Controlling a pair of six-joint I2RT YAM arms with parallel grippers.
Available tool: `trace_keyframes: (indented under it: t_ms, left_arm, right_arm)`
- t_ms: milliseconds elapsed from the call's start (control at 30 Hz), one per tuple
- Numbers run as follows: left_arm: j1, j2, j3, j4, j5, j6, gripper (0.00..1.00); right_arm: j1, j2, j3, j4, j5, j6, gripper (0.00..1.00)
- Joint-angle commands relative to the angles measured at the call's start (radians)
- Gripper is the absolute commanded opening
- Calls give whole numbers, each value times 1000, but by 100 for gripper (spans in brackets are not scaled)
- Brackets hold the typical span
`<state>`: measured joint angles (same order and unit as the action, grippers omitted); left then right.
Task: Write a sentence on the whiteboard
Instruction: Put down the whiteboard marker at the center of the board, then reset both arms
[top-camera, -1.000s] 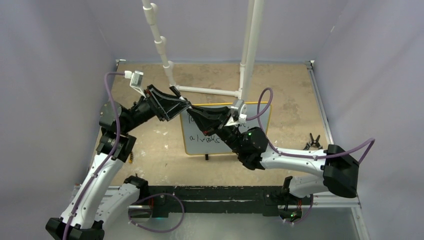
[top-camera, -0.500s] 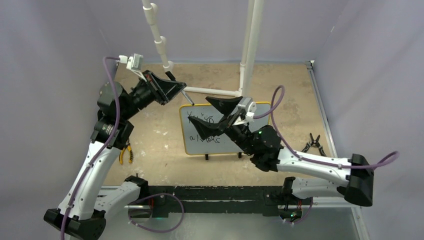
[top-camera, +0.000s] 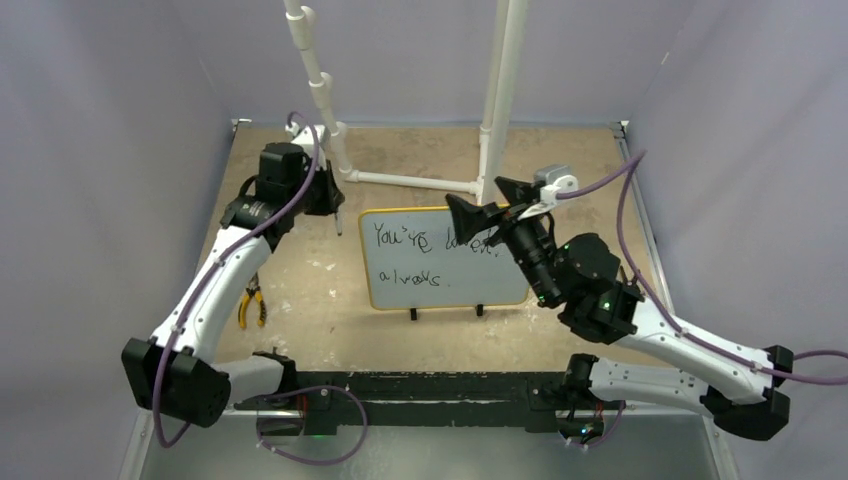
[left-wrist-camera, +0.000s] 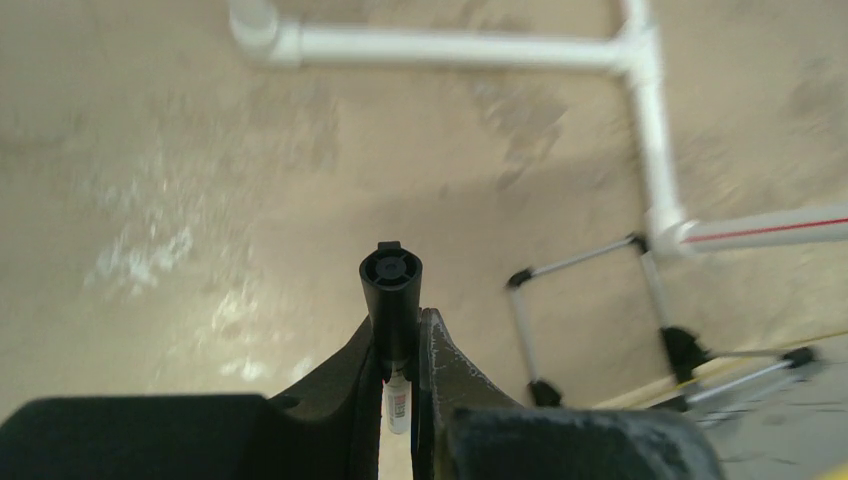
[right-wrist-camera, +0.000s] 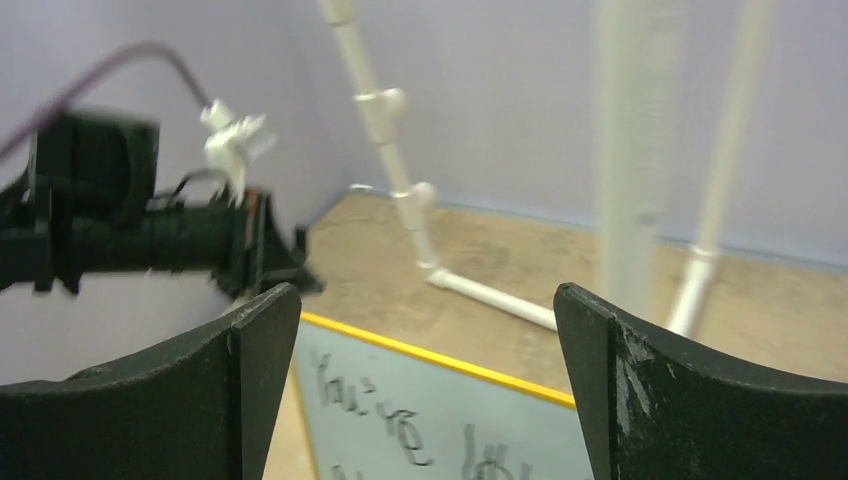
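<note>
The whiteboard (top-camera: 445, 258), yellow-framed, lies in the middle of the table on its small black feet. The sentence (top-camera: 400, 238) is written on it in black script in two lines. The right wrist view shows its first words (right-wrist-camera: 372, 408) on the board (right-wrist-camera: 520, 440). My left gripper (top-camera: 330, 200) hangs beyond the board's far left corner, shut on a black marker (left-wrist-camera: 392, 290). That marker (top-camera: 338, 215) points down at the table, off the board. My right gripper (top-camera: 487, 203) hovers over the board's upper right part, open wide with nothing between its fingers (right-wrist-camera: 265, 345).
A white pipe frame (top-camera: 410, 182) stands just behind the board, with uprights rising near both grippers. Yellow-handled pliers (top-camera: 250, 305) lie on the table at the left. Grey walls close in the table on three sides.
The left gripper closed on the marker and swung away to the far left. The right gripper opened wide and drew back to the right, uncovering the writing.
</note>
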<state>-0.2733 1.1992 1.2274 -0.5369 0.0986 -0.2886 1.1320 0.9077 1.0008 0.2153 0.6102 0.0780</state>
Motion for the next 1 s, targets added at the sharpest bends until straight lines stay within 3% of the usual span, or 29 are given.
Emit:
trace_keyframes:
  t_ms: [0, 200, 367, 433, 633, 667, 800, 967]
  left_arm:
    - [29, 53, -108, -84, -63, 78, 0]
    - [35, 145, -239, -61, -96, 61, 0]
    - [36, 249, -307, -23, -162, 56, 5]
    - [36, 271, -309, -23, -175, 54, 16]
    - [40, 221, -310, -10, -251, 50, 80]
    - [40, 206, -310, -6, -268, 49, 86]
    - [42, 112, -296, 28, -346, 50, 90]
    - [41, -164, -315, 203, -467, 58, 94]
  right_arm:
    - [-90, -113, 9, -111, 111, -9, 99]
    - [-287, -147, -16, -160, 94, -22, 99]
    - [-550, -77, 1, -214, -97, 44, 99]
    - [-637, -71, -10, -212, -155, 75, 99]
    - [-836, -71, -49, -185, -253, 154, 99]
    - [-856, -77, -60, -180, -254, 157, 99]
    - [-908, -107, -118, -127, -262, 158, 99]
    - [-928, -134, -212, -22, -283, 151, 99]
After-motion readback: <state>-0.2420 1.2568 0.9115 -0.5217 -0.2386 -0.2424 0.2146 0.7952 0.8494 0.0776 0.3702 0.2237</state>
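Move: The whiteboard marker is already gripped in the left hand. Its landing spot, bare table to the left of the whiteboard, is roughly 7 cm back, 5 cm left and 23 cm below. The whiteboard's middle lies about 28 cm right, 6 cm back and 14 cm lower; the yellow pliers about 25 cm left, 14 cm back and 23 cm down. From the right hand, already open and empty, the spot is some 37 cm left, 5 cm ahead and 40 cm below. The whiteboard marker is carried down some 22 cm to the bare table by the left hand, which draws back and left about 5 cm each way and tips further down; the fingers open wide near the bottom, let go and lift some 8 cm clear, easing forward and left. The right hand, open, swings right past the whiteboard, then also forward and down, turning clockwise. ##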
